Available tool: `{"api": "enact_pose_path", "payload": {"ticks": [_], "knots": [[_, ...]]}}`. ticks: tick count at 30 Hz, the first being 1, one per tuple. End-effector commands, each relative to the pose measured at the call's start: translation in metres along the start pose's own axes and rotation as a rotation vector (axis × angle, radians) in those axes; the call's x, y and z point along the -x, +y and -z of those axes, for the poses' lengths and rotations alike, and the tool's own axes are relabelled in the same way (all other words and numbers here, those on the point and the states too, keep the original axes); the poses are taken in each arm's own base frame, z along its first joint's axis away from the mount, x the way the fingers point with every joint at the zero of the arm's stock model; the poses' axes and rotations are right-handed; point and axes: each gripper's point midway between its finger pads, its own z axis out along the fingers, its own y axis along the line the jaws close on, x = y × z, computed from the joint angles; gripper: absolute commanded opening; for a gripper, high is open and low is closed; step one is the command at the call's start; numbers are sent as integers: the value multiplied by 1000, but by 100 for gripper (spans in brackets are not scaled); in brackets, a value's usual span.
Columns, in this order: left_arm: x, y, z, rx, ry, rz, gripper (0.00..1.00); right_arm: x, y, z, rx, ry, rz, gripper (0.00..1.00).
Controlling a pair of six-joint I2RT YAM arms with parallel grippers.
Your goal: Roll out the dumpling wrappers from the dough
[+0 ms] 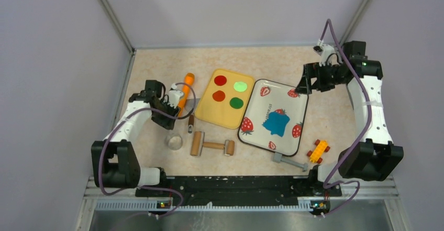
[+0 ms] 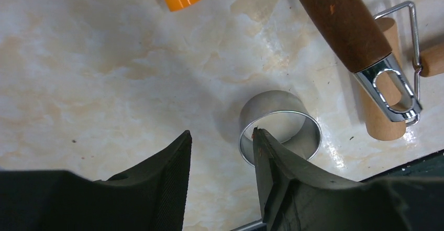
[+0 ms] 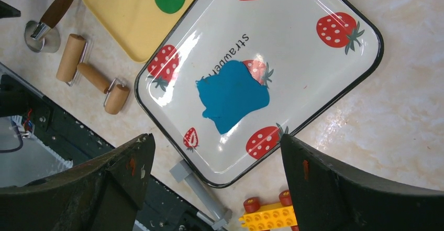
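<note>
The dough (image 1: 276, 122) is a flat, ragged blue patch lying in the strawberry-print tray (image 1: 298, 105). In the right wrist view the dough (image 3: 233, 95) lies just beyond my fingers. Four dumpling wrappers are in view. My right gripper (image 1: 303, 84) hovers over the tray's far right corner; it (image 3: 217, 136) is wide open and holds nothing. My left gripper (image 1: 175, 99) sits beside the orange-handled tool (image 1: 186, 87). In its wrist view the left gripper (image 2: 222, 132) is open over bare table, and the metal ring cutter (image 2: 280, 126) stands just past its right finger.
A yellow tray (image 1: 209, 110) holds red and green dumpling wrappers. The wooden rolling pin (image 1: 212, 146), a brown-handled tool (image 2: 340, 21) and the ring cutter (image 1: 174, 141) lie left of centre. A grey tool (image 1: 289, 162) and a yellow toy car (image 1: 318, 151) sit near the front right.
</note>
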Motion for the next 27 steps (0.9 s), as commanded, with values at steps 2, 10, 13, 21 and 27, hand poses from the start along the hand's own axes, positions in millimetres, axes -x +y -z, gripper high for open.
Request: {"api": "enact_pose_path", "payload": {"ticks": [2, 10, 13, 21, 27], "knots": [[-21, -7, -21, -58, 54, 8, 48, 10, 3, 3, 12, -35, 8, 90], [-38, -5, -33, -81, 110, 22, 32, 6, 3, 1, 14, -28, 6, 89], [-40, -4, -33, -80, 116, 21, 26, 6, 3, 2, 9, -31, 9, 88], [-38, -14, -28, -127, 99, 5, 0, -1, 3, -1, 14, -16, 8, 88], [-14, -23, 12, -162, 31, 18, 0, -5, 1, 2, -7, -15, 30, 87]]}}
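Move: The metal ring on the table is what the left hand goes for: its middle lies some 4 cm back, 3 cm to the right and 6 cm below. The spatula's wooden handle lies about 3 cm ahead and 9 cm right, and the wooden roller's big head about 5 cm back and 12 cm right, both roughly 7 cm down. From the right hand the ring is some 50 cm left, 9 cm back and 22 cm below. The left hand drops about 4.5 cm while drawing back some 3 cm, its fingers tipping roughly 10 degrees closer to straight down, to bring the half-open fingertips to the left wall of the metal ring. It then stays low while the fingers go on closing until they are shut, pinching the thin rim at the ring's left side, and at the very end it eases barely half a centimetre up, back and to the right. ##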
